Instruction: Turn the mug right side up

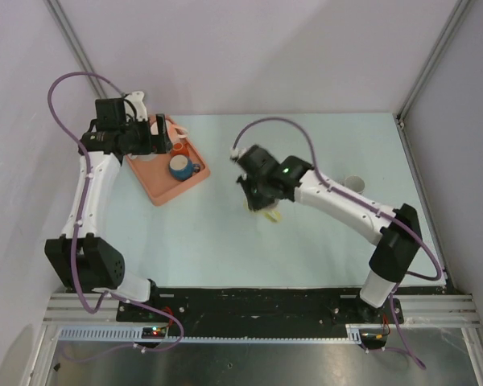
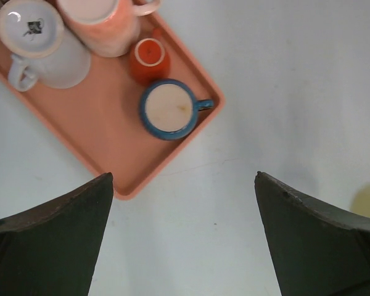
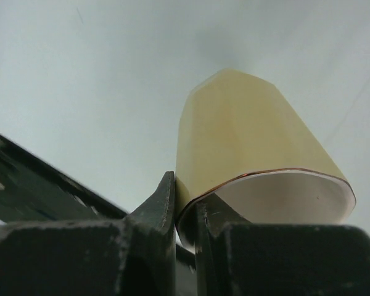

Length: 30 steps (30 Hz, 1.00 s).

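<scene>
The mug (image 3: 246, 135) is pale yellow and faceted, with a thin copper rim and a white inside. My right gripper (image 3: 185, 191) is shut on its wall at the rim, one finger outside and one inside. Its mouth faces the wrist camera and its base points away. From above, only a yellow sliver of the mug (image 1: 270, 214) shows under the right gripper (image 1: 258, 201), mid-table. My left gripper (image 2: 184, 176) is open and holds nothing, hanging over the tray as seen from above. The left gripper (image 1: 157, 137) sits at the back left in the top view.
A salmon tray (image 2: 111, 154) at the back left holds a blue mug (image 2: 168, 111), a small orange cup (image 2: 149, 58), a pink mug (image 2: 102, 21) and a white mug (image 2: 37, 43) with its base up. A white mug stands on the table right of the right arm.
</scene>
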Each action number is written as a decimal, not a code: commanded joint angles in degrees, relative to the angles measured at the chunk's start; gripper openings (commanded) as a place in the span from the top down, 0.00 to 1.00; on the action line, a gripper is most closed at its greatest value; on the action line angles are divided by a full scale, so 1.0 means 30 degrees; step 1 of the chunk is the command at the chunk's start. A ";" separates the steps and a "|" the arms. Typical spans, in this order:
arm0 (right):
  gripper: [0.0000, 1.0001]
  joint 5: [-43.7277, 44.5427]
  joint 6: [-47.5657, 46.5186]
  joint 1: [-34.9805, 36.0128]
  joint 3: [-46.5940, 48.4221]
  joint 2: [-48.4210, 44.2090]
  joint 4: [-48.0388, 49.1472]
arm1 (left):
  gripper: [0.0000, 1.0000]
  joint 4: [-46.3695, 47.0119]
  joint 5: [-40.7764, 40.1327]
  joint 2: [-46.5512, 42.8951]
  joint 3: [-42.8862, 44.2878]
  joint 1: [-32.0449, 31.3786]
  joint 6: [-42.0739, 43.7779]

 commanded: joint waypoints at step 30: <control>0.01 0.1042 -0.2802 0.5050 -0.3424 -0.2604 -0.3027 | 0.25 -0.0360 0.2605 0.7112 0.0704 -0.3621 2.3391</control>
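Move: Below the right hand, which still holds the yellow mug by its wall, the bare spot for it lies about 7 cm back, 10 cm right and 15 cm down; a grey mug stands roughly 14 cm ahead and 32 cm right of this hand. From the empty left hand the blue mug is some 8 cm ahead, 2 cm right and 22 cm down, with the red mug 15 cm straight ahead and the pink mug about 20 cm ahead, 3 cm left. Drawing back and down some 13 cm each way and slightly right, the right hand rolls its left side down about 30 degrees, sets the yellow mug on the table, opens wide and rises off. The left hand sinks about 13 cm towards the blue mug, easing right and forward while turning clockwise, fingers narrowing slightly but still open, no touch yet. ##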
